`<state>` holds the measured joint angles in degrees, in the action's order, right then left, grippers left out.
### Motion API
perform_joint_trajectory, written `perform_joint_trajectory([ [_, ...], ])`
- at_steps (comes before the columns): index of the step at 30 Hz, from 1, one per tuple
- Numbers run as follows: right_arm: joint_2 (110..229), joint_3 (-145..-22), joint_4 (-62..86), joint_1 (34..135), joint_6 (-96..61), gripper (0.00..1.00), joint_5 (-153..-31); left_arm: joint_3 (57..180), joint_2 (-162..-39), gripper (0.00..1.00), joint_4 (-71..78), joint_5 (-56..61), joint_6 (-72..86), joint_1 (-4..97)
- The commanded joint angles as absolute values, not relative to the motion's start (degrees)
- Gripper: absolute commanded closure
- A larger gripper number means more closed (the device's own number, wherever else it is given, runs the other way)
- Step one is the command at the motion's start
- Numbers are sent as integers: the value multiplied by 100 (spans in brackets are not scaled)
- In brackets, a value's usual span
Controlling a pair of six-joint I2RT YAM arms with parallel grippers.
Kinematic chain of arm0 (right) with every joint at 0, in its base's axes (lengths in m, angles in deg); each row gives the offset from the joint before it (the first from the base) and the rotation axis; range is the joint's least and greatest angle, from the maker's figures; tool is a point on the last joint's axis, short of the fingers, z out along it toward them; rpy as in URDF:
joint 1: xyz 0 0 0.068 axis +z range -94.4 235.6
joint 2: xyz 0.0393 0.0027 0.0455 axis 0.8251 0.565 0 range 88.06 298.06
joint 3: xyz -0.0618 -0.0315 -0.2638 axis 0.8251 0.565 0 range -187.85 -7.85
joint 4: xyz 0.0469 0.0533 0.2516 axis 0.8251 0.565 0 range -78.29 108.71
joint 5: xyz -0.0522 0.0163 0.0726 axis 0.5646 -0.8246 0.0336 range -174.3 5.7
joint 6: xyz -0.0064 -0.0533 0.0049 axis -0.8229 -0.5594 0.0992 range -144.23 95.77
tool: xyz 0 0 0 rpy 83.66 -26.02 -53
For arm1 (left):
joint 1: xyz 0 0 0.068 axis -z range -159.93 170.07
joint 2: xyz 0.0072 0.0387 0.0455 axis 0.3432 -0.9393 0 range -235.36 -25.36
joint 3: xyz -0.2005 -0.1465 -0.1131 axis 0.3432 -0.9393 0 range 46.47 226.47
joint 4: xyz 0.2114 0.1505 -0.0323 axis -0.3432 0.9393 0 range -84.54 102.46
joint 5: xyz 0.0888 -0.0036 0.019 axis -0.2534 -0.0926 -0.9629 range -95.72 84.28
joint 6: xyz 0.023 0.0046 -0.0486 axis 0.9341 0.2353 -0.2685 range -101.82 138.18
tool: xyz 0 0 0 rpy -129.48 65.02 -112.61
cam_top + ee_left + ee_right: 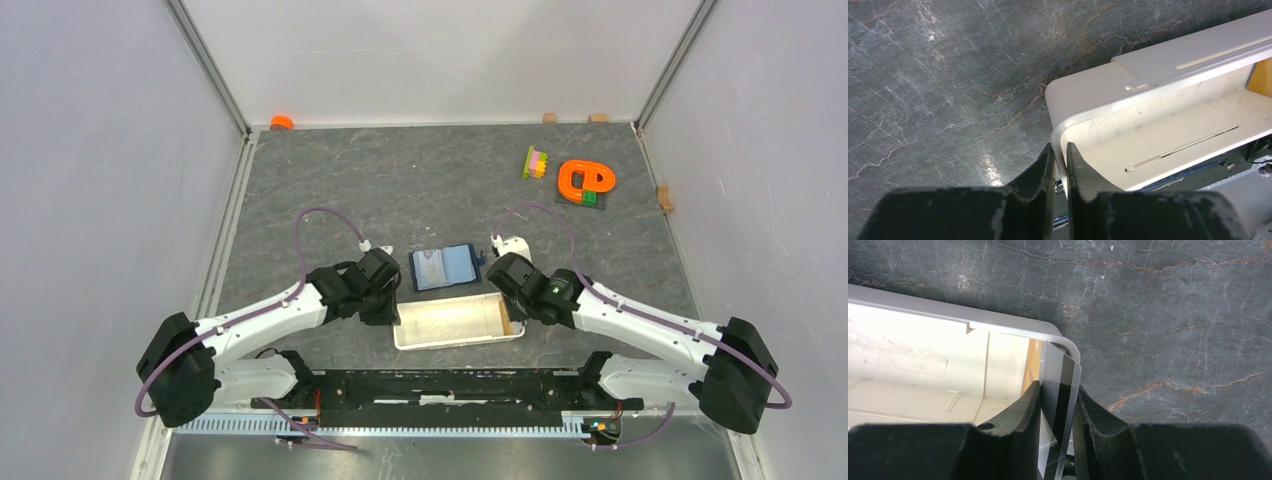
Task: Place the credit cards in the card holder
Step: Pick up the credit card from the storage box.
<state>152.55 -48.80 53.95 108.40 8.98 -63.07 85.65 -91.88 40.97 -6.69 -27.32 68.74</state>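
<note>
The card holder is a dark blue wallet lying open on the table just behind the long white tray. My left gripper is at the tray's left end. In the left wrist view it is shut on the tray's end wall. My right gripper is at the tray's right end. In the right wrist view it is closing on a glossy grey credit card with a dark stripe, standing on edge at the tray's corner. No other card shows clearly.
An orange-tan piece stands inside the tray's right end, also in the left wrist view. Coloured bricks and an orange ring toy lie at the back right. An orange cap lies at the back left. White walls enclose the table.
</note>
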Motion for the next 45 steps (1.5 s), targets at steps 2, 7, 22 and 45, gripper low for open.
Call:
perform_joint_trajectory([
  [2,15107,-5244,5886,10842,764,70,-5869,8695,-9219,91,4442,-721,-2338,6876],
  [7,14990,-5229,5823,10842,768,74,-6043,8707,-9234,91,4446,-730,-2340,6876],
  [22,14766,-4747,5251,10837,744,91,-6749,8851,-9324,97,4735,-852,-2244,6876],
  [45,14971,-5739,3436,9903,-482,100,-7336,10145,-8737,0,4474,-625,-1187,6688],
])
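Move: The credit card is already between the right fingers, standing in the storage box's right end, its middle about 1 cm back from that hand and 2 cm below; a yellow card stands roughly 3 cm to the left. The open card holder lies some 12 cm ahead of the right hand, 15 cm left and 5 cm lower. The left hand, pinching the box's left end wall, has the credit card about 24 cm to its right and 2 cm ahead. While the left hand keeps its pinch on the box's left end wall, the right rises about 1 cm at the storage box's right end, then sinks and draws back slightly as its fingers close down from a partial gap onto the thin credit card. The right then lifts the pinched card up and forward out of the box by some 7 cm each way, veering a little left towards the card holder and tipping its fingers forward and up about 15 degrees, as the left opens wide, lets go of the wall and rises about 7 cm with a small drift forward and right. ##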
